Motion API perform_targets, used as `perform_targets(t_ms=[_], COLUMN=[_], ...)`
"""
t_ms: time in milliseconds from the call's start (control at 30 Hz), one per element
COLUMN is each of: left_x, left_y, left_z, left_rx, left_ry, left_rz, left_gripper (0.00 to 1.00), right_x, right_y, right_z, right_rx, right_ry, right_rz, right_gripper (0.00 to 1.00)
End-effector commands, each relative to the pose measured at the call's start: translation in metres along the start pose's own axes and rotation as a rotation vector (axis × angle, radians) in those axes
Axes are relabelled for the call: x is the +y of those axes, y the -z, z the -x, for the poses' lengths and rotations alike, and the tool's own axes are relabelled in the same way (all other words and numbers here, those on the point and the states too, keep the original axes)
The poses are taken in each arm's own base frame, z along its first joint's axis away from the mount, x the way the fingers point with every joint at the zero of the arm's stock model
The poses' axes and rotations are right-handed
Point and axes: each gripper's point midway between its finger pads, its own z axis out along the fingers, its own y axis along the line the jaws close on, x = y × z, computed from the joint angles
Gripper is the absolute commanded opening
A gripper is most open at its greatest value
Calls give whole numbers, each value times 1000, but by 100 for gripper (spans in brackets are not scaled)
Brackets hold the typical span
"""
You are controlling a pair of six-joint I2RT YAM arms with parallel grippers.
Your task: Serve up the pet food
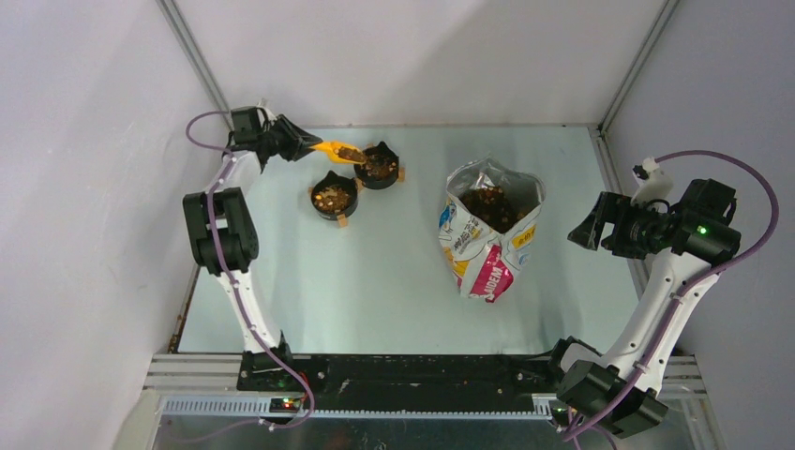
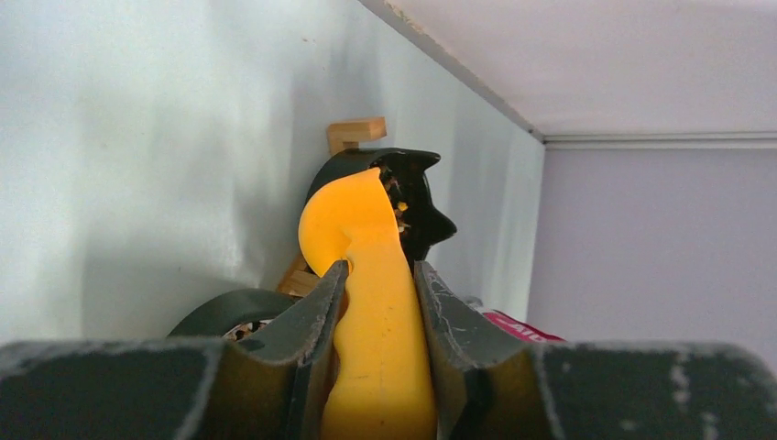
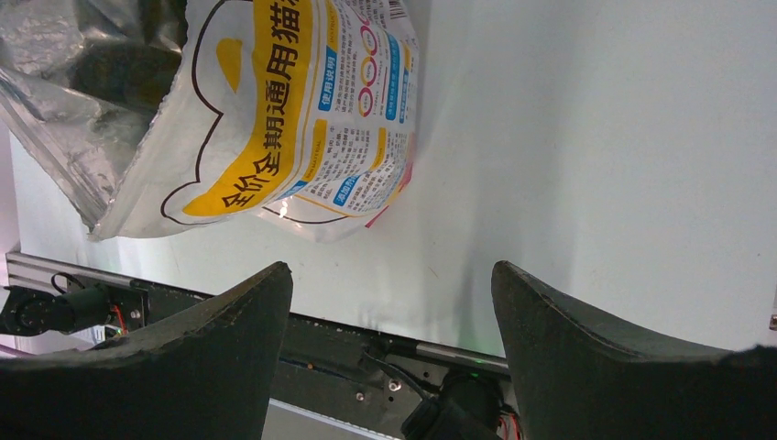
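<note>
My left gripper [image 1: 305,145] [image 2: 377,266] is shut on the handle of an orange scoop [image 1: 336,149] [image 2: 362,211]. The scoop's head carries brown pet food [image 1: 352,153] and hangs at the left rim of the far black cat-eared bowl [image 1: 380,167] [image 2: 423,197]. That bowl holds kibble. A second black bowl [image 1: 334,198] [image 2: 224,310], nearer and to the left, holds kibble too. The printed bag [image 1: 487,246] [image 3: 275,119] stands open at centre right with more kibble [image 1: 492,206] inside. My right gripper [image 1: 583,228] [image 3: 392,270] hovers open and empty to the right of the bag.
Small wooden feet [image 1: 341,221] [image 2: 355,133] stick out from under the bowls. Grey walls close in the left, back and right of the pale table [image 1: 375,281]. A black rail [image 3: 385,344] runs along the near edge.
</note>
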Motion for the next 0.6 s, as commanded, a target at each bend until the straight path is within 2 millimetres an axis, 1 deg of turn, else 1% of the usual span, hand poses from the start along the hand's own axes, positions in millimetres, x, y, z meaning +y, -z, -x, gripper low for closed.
perform_targets(t_ms=[0,133,200,333,367,433,467,500,533,567], left_x=[-12,-18,-25,-45,-52,-62,-72,-78,-86,-89], left_y=[-4,-6,-6,-4,-3,2,3,2,5,6], left_z=[-4,-6,-7,-5,-6,-2,-3,-11,-9,-14], left_rx=[15,11,6,-16,-13,-27,-36,-23,-38,-24], left_ry=[-153,-223,-282,-411,-448,-507,-539,-582,-611,-654], left_rz=[47,75,90,113,110,119,116,114,118,121], left_gripper=[0,0,0,0,0,0,0,0,0,0], right_x=[-2,-1,-1,0,1,2,3,4,4,5], right_y=[0,0,1,2,2,3,4,4,5,5], right_z=[4,3,2,1,1,1,0,0,-1,-1], right_rx=[-21,-19,-19,-19,-20,-23,-23,-26,-25,-27], right_ry=[1,2,6,10,12,13,14,15,16,18], right_rz=[-4,-5,-6,-6,-6,-4,-2,-2,0,0], right_gripper=[82,82,82,83,83,82,82,82,83,83])
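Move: The scoop is already held in the left hand and reaches right towards the far bowl, whose middle lies about 15 cm to the hand's right, some 6 cm farther out and 12 cm below. The near bowl sits about 5 cm right and 3 cm back of the hand, at the same depth. The food bag stands far off, roughly 43 cm right and 18 cm back. From the idle right hand, the far bowl lies about 38 cm ahead, 45 cm left and 22 cm below. To the right by about 5 cm, the left hand carries the scoop farther in over the far bowl, neither reaching out nor drawing back, and rises slightly near the end. All the while the wrist rolls its left side up by some 20 degrees and swings a little clockwise, tipping the scoop to pour; the fingers keep their hold on the handle. ##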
